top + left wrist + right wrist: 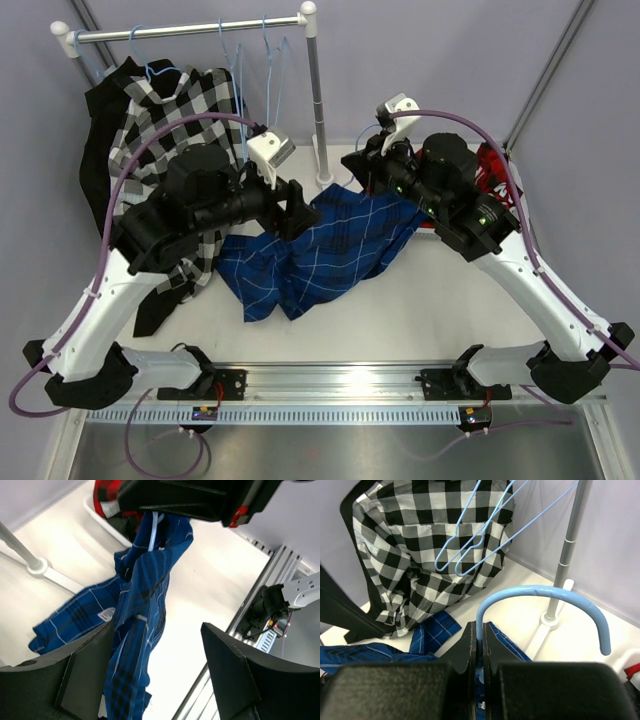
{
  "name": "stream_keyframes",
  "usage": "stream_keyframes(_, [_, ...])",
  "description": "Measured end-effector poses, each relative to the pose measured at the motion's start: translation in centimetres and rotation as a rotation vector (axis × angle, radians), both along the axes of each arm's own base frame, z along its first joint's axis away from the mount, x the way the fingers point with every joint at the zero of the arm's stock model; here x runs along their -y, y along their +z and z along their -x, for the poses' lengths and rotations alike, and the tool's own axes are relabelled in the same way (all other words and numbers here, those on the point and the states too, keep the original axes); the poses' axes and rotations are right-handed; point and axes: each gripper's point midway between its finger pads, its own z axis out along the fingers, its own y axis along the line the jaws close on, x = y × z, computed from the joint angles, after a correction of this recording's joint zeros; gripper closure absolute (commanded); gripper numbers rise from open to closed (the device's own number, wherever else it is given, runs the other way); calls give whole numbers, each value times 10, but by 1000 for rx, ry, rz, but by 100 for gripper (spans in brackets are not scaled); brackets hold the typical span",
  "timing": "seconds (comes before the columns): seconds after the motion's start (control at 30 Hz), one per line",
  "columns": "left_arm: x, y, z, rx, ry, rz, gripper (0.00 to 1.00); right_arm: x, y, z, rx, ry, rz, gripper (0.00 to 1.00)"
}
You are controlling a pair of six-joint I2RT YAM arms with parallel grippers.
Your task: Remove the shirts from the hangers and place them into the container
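Note:
The blue shirt [330, 245] with thin white checks hangs from a light-blue hanger [540, 592] and trails onto the table. My right gripper [480, 639] is shut on the neck of that hanger's hook, which curves up and to the right. My left gripper [157, 667] is open, and the hanging blue shirt [140, 605] drapes past its left finger [85, 670]. The black-white check shirt [170, 110] hangs on the rail at the far left. The red-black plaid shirt [107, 495] lies in the white container [105, 522], mostly hidden behind the right arm.
Empty light-blue hangers [250, 60] hang on the white-and-metal rail [190, 32]. Its post [318, 100] stands at the back centre. A black shirt [100, 130] hangs behind the check one. The metal rail of the arm bases [320, 380] runs along the near edge.

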Motion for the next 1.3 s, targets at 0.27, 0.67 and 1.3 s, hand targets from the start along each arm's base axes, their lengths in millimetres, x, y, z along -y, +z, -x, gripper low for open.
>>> stream_keyframes(0.27, [17, 17, -5, 46, -54, 73, 29, 6, 2, 2, 9, -17, 0, 100])
stream_keyframes(0.67, [50, -6, -37, 6, -69, 31, 50, 6, 2, 2, 8, -17, 1, 100])
stream_keyframes(1.3, [50, -3, -36, 37, -84, 44, 70, 6, -1, 1, 7, -17, 9, 100])
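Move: The blue shirt's near shoulder lies about 4 cm ahead of the left hand, 6 cm to its right and 3 cm below. The hanger's neck, already pinched by the right hand, is some 6 cm ahead and 11 cm right. Empty hangers dangle roughly 10 cm ahead and 9 cm left. From the right hand, that shoulder is about 5 cm left, 2 cm back and 6 cm down. The left hand reaches about 6 cm right and forward, fingers closing partway around the blue shirt's shoulder. ##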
